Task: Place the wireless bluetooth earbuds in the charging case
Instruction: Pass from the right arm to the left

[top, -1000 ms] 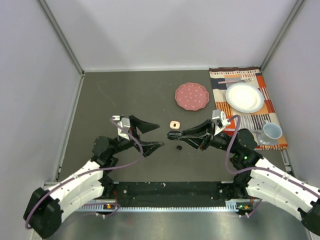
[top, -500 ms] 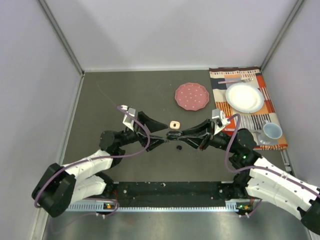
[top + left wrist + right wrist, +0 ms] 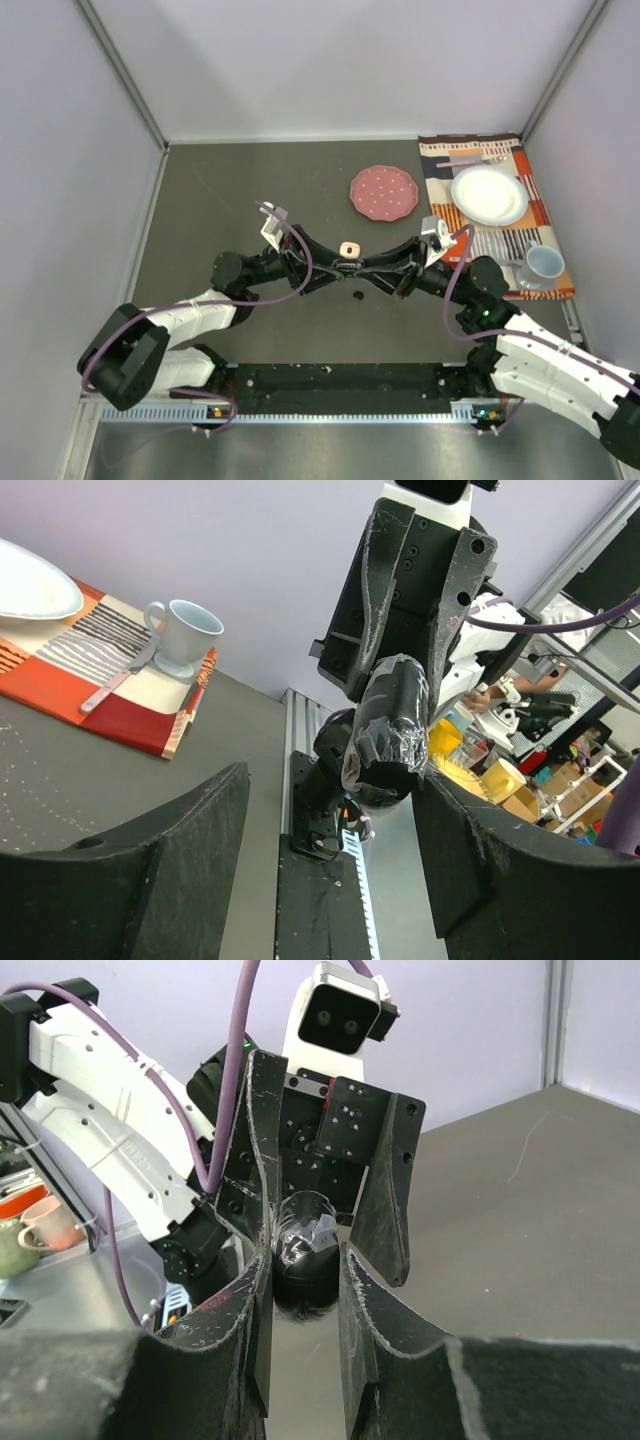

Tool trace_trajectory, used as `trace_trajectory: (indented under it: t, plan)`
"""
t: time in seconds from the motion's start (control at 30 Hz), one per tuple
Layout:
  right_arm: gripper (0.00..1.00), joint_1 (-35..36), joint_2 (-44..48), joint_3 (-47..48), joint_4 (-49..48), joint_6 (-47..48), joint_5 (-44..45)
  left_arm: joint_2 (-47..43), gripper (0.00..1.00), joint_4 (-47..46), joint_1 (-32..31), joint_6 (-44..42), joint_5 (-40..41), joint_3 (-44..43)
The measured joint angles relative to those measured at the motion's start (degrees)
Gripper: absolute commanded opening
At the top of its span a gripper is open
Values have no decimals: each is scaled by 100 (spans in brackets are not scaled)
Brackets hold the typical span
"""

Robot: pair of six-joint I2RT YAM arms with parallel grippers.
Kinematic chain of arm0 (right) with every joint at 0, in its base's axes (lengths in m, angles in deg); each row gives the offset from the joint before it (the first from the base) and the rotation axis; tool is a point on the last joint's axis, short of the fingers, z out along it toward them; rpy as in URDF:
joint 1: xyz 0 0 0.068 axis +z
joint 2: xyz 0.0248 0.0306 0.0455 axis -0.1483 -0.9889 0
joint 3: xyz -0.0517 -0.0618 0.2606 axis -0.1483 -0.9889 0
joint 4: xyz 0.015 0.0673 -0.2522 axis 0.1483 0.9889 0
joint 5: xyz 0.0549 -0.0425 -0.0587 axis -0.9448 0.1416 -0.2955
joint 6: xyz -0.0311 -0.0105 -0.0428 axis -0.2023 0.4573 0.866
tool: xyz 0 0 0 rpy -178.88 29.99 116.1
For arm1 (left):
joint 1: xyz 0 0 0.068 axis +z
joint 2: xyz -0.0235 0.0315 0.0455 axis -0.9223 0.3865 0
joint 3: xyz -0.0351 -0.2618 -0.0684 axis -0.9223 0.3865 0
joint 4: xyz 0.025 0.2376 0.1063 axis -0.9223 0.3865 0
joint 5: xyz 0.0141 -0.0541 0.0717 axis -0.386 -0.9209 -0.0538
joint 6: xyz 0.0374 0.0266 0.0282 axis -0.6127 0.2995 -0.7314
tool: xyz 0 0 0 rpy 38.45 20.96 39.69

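Observation:
A black rounded charging case (image 3: 305, 1260) with clear tape on it sits pinched between the fingers of my right gripper (image 3: 305, 1305), which is shut on it above the mat. My left gripper (image 3: 335, 865) faces it head-on. Its two fingers (image 3: 150, 880) stand apart on either side of the case (image 3: 390, 730), with a gap showing. In the top view the two grippers meet tip to tip, left gripper (image 3: 338, 268) against right gripper (image 3: 357, 268). One tiny black earbud (image 3: 358, 295) lies on the mat just in front of them. A small cream-coloured piece (image 3: 348, 248) lies just behind.
A pink disc (image 3: 384, 192) lies farther back. At the right edge a striped placemat (image 3: 540, 215) carries a white plate (image 3: 489, 194), cutlery and a pale blue cup (image 3: 545, 262). Grey walls enclose the dark table.
My left arm has reached to the right until its fingertips meet the right gripper. Its jaws have narrowed round the case. The right arm has stayed put.

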Motion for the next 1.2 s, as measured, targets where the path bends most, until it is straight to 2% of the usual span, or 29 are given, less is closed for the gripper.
trace_trajectory:
  t: [0.07,0.13,0.2,0.3,0.5,0.57,0.73,0.77,0.83,0.87,0.9,0.97,1.03,1.13,1.2]
  plan:
    - [0,0,-11,0,-13,-15,-4,-11,68,0,-9,0,15,0]
    - [0,0,-13,0,-28,-17,-2,-17,61,-2,-24,0,17,0]
    - [0,0,-44,0,-46,-22,15,-42,48,-2,-33,-9,26,0]
    - [0,-7,-116,-2,-68,-55,87,-94,41,-15,-48,-33,35,0]
    - [0,-7,-221,-2,-160,-105,129,-129,40,-13,-74,-37,37,0]
    - [0,-7,-245,-2,-177,-111,127,-129,36,-13,-79,-39,37,0]
    - [0,-7,-323,-2,-282,-175,153,-157,19,-11,-83,-96,35,0]
    - [0,-7,-337,-2,-302,-192,151,-168,11,-9,-83,-98,35,0]
    - [1,-7,-352,-2,-321,-203,146,-195,5,-4,-83,-149,35,0]
    - [4,-7,-369,-2,-337,-208,142,-205,0,0,-83,-170,35,0]
    - [7,-7,-380,-2,-343,-210,142,-216,0,9,-83,-203,37,0]
    - [38,-7,-402,0,-337,-216,144,-267,0,61,-81,-315,37,0]
    - [56,-7,-417,15,-306,-271,153,-339,0,129,-81,-461,42,0]
    - [73,2,-444,87,-24,-420,286,-584,0,199,-151,-890,55,0]
    - [79,17,-404,136,195,-542,439,-820,0,369,-155,-1261,101,9]
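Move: Between the two hands hangs the black charging case, gripped at its right end by the right fingers: its middle is about 2 cm to the right of the left hand, 1 cm back and 1 cm up. From the right hand it sits some 3 cm left, 1 cm ahead and 1 cm up. The white case is on the table, about 14 cm ahead of the left hand, 3 cm right and 22 cm down; a black earbud lies about 9 cm nearer than the white case and 1 cm to its right. Closing around the free end of the black charging case, the left fingers pinch it while the right hand keeps its grip and eases slightly forward. Only then do the right fingers open wide and release, the right hand ending about 2 cm forward and 1.5 cm lower; the left hand, gripping, rises about 2.5 cm, draws slightly back and rolls some 15 degrees about its pointing direction. ##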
